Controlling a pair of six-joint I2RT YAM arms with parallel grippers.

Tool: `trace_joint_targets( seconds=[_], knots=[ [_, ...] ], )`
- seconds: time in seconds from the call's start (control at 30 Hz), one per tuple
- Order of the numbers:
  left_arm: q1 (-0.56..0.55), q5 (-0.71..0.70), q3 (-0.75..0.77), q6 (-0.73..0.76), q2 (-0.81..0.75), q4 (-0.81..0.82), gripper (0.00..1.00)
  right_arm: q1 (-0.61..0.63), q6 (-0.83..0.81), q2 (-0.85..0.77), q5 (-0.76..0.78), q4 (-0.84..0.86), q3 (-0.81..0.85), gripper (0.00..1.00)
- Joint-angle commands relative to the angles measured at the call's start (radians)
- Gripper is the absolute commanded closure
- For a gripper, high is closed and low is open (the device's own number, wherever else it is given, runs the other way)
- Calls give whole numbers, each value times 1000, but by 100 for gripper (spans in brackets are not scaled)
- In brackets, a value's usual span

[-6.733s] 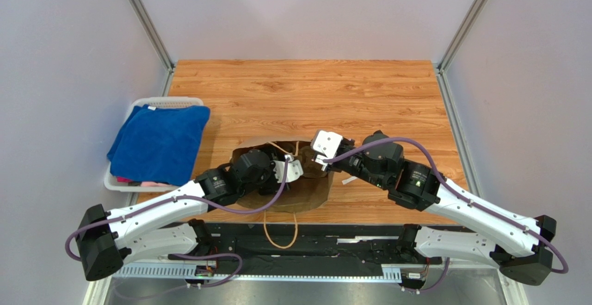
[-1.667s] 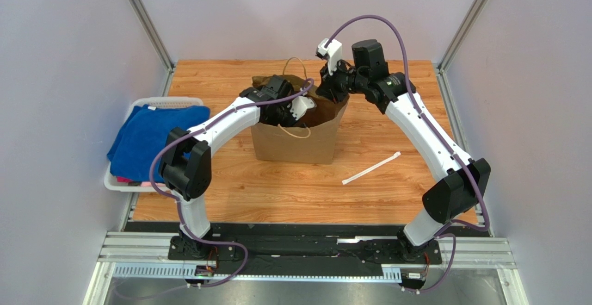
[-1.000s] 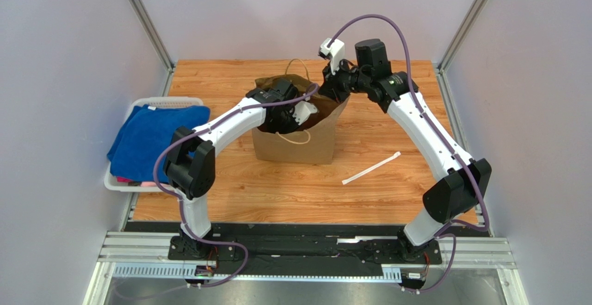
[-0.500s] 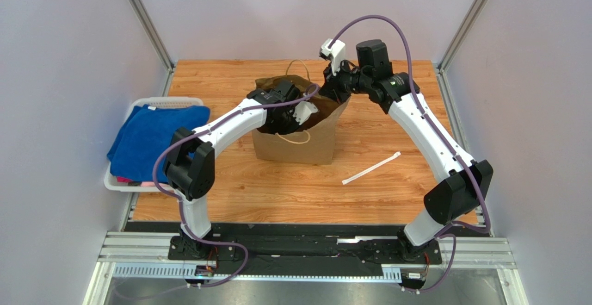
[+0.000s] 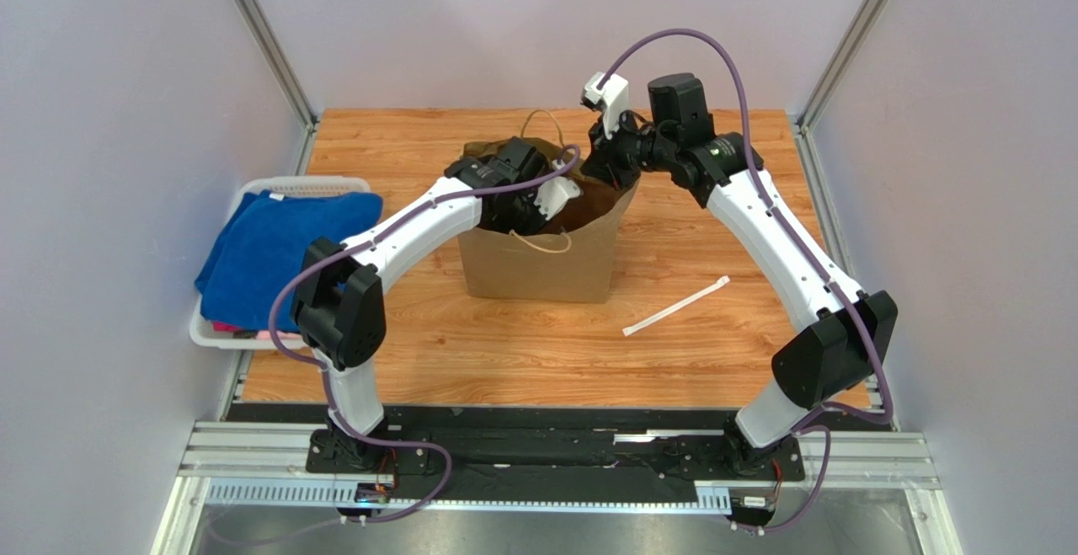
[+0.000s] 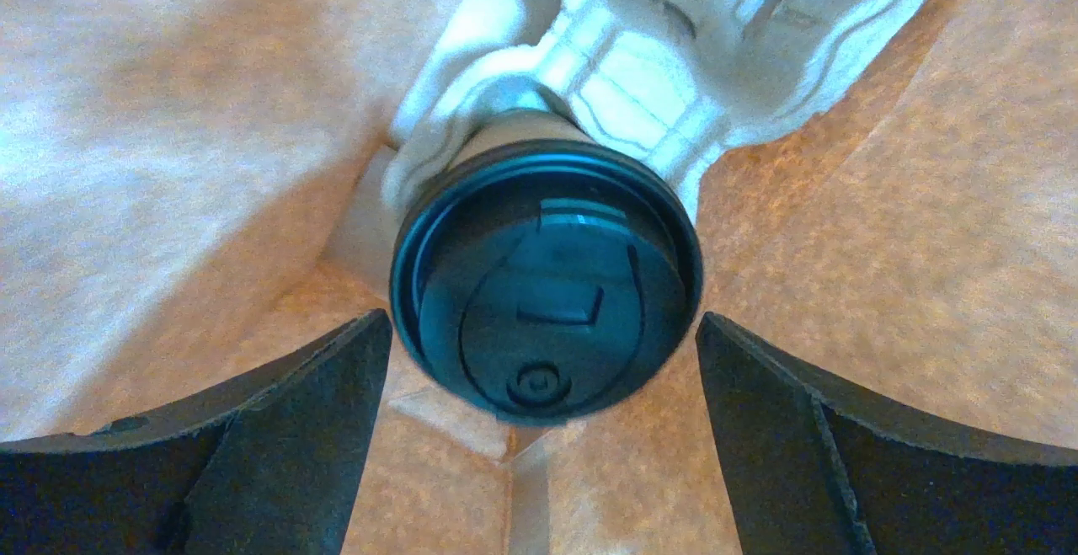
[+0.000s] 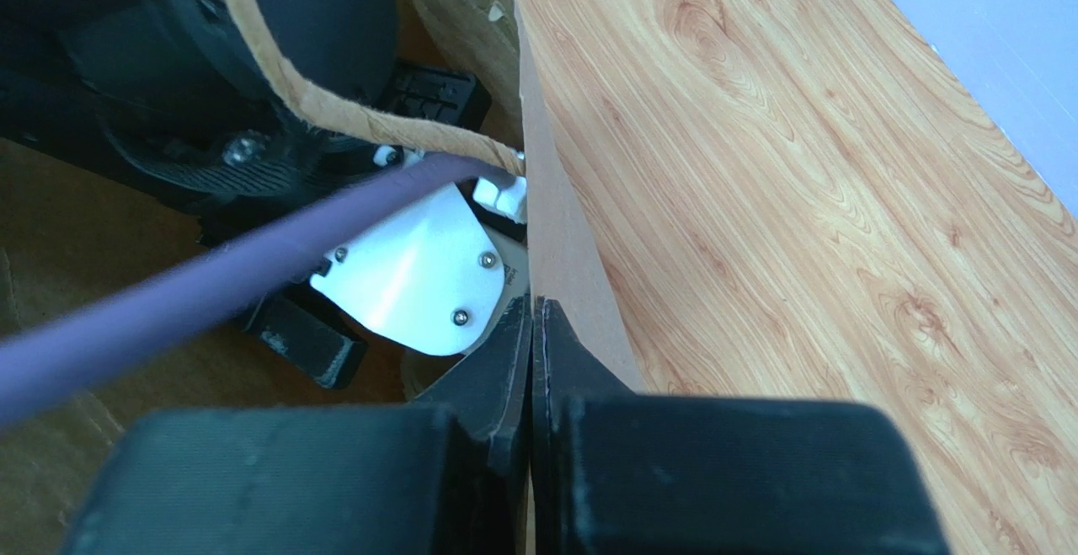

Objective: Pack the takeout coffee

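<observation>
The takeout coffee (image 6: pixel 547 318) shows its round black lid from above, standing at the bottom of the brown paper bag (image 5: pixel 538 265) at the near end of a pale pulp cup tray (image 6: pixel 709 37). My left gripper (image 6: pixel 542 372) hangs inside the bag above the cup, open, with its fingers (image 6: pixel 253 441) on either side of the lid and apart from it. In the top view the left gripper (image 5: pixel 554 196) is sunk in the bag's mouth. The right gripper (image 7: pixel 533 315) is shut on the bag's rim (image 7: pixel 563 239) at the far right corner, seen from above as the right gripper (image 5: pixel 618 166).
A white wrapped straw (image 5: pixel 677 306) lies on the wooden table right of the bag. A white basket (image 5: pixel 304 184) holding a blue cloth (image 5: pixel 285 258) stands at the left edge. The bag's loop handles (image 5: pixel 542 242) hang at its front and back.
The left jaws have spread slightly wider beside the cup, and the left wrist has sunk a little inside the bag. The right gripper keeps its pinch on the rim.
</observation>
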Motion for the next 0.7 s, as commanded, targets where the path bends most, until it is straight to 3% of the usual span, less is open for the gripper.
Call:
trace_joint_targets(
  seconds=[0.0, 0.67],
  knots=[
    [-8, 18, 61, -24, -83, -12, 1, -7, -6, -25, 0, 4, -6, 100],
    [-10, 93, 216, -71, -137, -121, 1, 2, -18, -36, -2, 15, -17, 100]
  ],
)
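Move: Inside the paper bag, the lidded coffee cup stands just below the left hand's open fingertips, its middle about 6 cm under them. The carrier's empty well is level with it fore and aft, about 9 cm to the right and 10 cm below the hand; the wrapped straw lies some 24 cm right, 8 cm back and 12 cm down. From the right hand the cup is about 11 cm left, 5 cm back and 22 cm below. Rising almost straight up out of the bag by about 7 cm, the left hand leaves the cup with its fingers still wide open, drifting a touch to the right while its fingertips swing some 10 degrees outward to the right. The right hand stays put, keeping its shut fingers on the bag's rim. ##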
